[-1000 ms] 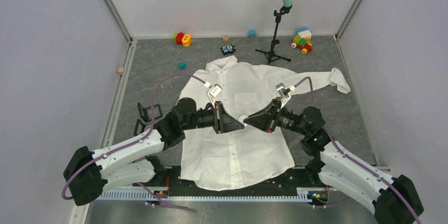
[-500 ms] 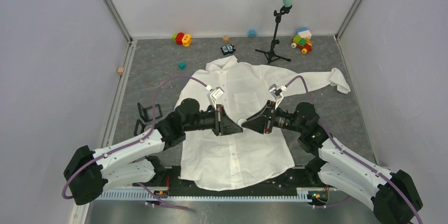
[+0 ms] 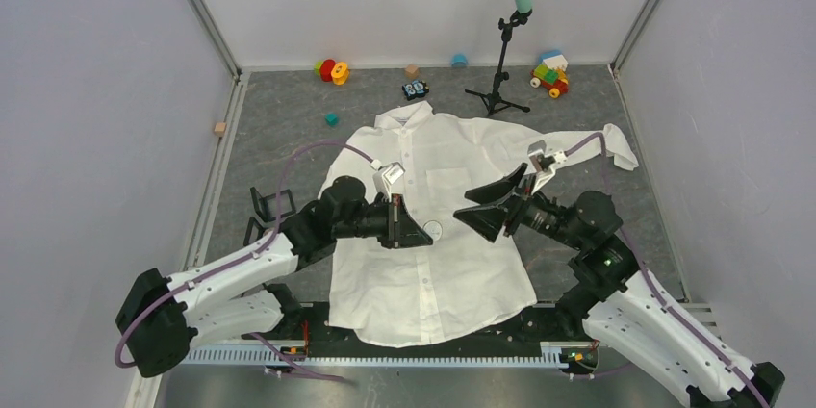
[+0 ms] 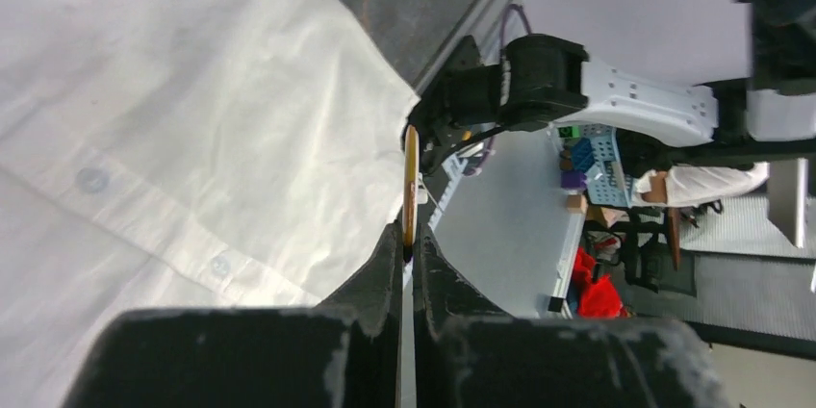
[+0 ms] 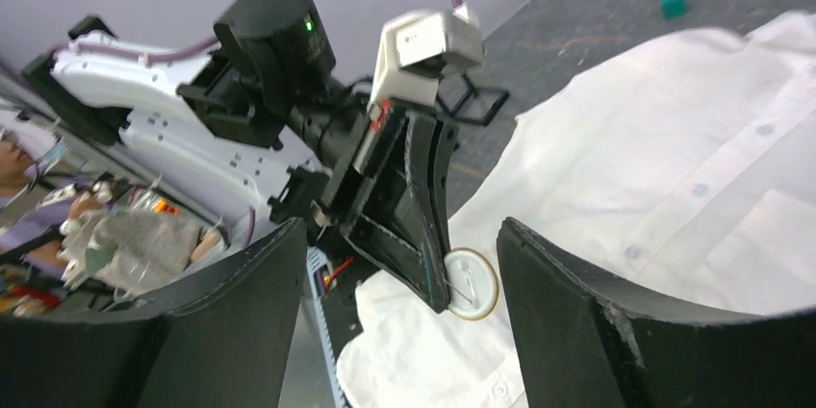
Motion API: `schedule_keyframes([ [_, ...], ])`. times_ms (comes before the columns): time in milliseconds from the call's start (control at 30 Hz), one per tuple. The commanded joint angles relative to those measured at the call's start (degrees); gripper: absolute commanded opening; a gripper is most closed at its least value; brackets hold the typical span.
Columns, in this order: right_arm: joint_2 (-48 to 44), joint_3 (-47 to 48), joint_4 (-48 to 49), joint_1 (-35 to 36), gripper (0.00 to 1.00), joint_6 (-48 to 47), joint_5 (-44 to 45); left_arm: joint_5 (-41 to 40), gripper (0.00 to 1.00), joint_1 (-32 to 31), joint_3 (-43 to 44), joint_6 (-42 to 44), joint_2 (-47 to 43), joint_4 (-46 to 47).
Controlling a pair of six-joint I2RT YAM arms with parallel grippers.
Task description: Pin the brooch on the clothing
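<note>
The clothing, a white button-up shirt [image 3: 423,283], lies flat on the grey table, collar at the far side. My left gripper [image 3: 423,232] hovers over the shirt's middle, shut on the brooch [image 3: 433,230], a round white badge with a gold rim. In the right wrist view the brooch [image 5: 471,285] shows its back, with the pin wire standing off it. The left wrist view shows the brooch [image 4: 410,187] edge-on between the closed fingers of the left gripper [image 4: 409,244], above the shirt [image 4: 192,90]. My right gripper [image 3: 464,207] is open, a short way right of the brooch and not touching it. Nothing is between its fingers [image 5: 577,312].
A microphone stand [image 3: 500,71] stands behind the collar. Toys lie along the back wall: a red-yellow one [image 3: 332,69], a colourful block car [image 3: 550,73] and a small black car [image 3: 416,90]. A teal cube [image 3: 331,119] and a black bracket [image 3: 265,206] sit left of the shirt.
My right gripper has opened wide and risen, away from the brooch. The left gripper has kept hold of the brooch and shifted slightly left.
</note>
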Motion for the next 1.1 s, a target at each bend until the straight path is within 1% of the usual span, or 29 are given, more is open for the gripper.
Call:
schedule_keyframes([
  [0,-1.07,8.45,-12.80,0.16,0.78,-5.73,12.50,1.61,0.02,2.29,8.13,6.87,0.52,-13.79],
  [100,0.46,12.01,-19.76,0.17,0.75,-9.44,18.78,0.86,0.02,4.33,14.03,11.62,2.99,-21.09],
  [167,1.98,13.50,-23.23,0.18,0.73,-12.07,21.54,-0.60,0.02,6.52,16.46,13.44,4.73,-23.40],
  [233,3.29,13.68,-25.40,0.12,0.72,-14.76,24.28,-1.72,0.02,9.38,18.13,13.85,6.32,-23.84],
  [333,5.53,12.06,-26.66,0.21,0.70,-18.27,29.43,-2.18,0.02,14.32,20.06,12.62,9.24,-21.19],
  [433,9.26,11.09,-26.60,0.16,0.65,-20.84,32.99,-8.37,0.02,15.83,25.77,15.56,14.18,-22.31],
  [467,11.10,11.08,-26.20,0.16,0.65,-21.55,33.22,-10.19,0.02,15.92,27.95,16.63,16.05,-23.12],
  [533,14.48,11.08,-24.72,0.17,0.63,-22.38,32.81,-10.60,0.02,16.40,32.23,17.67,19.74,-23.95],
  [600,17.38,10.43,-21.04,0.23,0.61,-22.87,31.54,-10.45,0.02,17.54,36.65,19.44,23.30,-24.98],
  [667,20.04,9.33,-17.18,0.32,0.60,-22.89,30.52,-12.02,0.02,19.04,39.20,21.27,24.92,-26.45],
  [800,26.65,8.41,-9.67,1.93,0.59,-22.94,29.52,-10.70,0.02,22.89,38.21,22.50,25.66,-25.39],
  [900,33.44,9.72,-6.71,4.15,0.59,-22.70,30.20,-10.43,0.02,23.52,35.30,22.76,25.56,-23.14],
  [967,37.95,10.97,-4.70,5.75,0.57,-22.72,30.50,-10.39,0.02,23.81,33.15,22.89,25.76,-21.50],
  [1033,42.79,12.63,-3.22,7.52,0.54,-22.79,31.18,-7.77,0.02,24.46,33.33,22.66,26.64,-22.12],
  [1067,44.95,13.42,-2.77,8.22,0.53,-22.70,31.54,-7.86,0.02,24.47,33.66,22.91,26.95,-22.59],
])
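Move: The chest pocket of the shirt lies about 20 cm ahead of the empty right hand, nearly in line sideways and some 29 cm below. From the left hand, which already holds the brooch, the pocket is about 23 cm ahead, 10 cm right and 19 cm below. The button strip is roughly 9 cm left of the pocket. The brooch is about 9 cm left of the right hand, 2 cm back and 10 cm lower. Keeping the brooch pinched at its edge with the pin sticking out, the left hand swings forward about 21 cm and some 7 cm left over the shirt's chest at nearly constant height, its fingers turning towards the pocket. The right hand rises slightly, then drops well down and about 11 cm forward towards the pocket, drifting right and back, its wrist tipping down some 45 degrees as its fingers partly close, empty. ##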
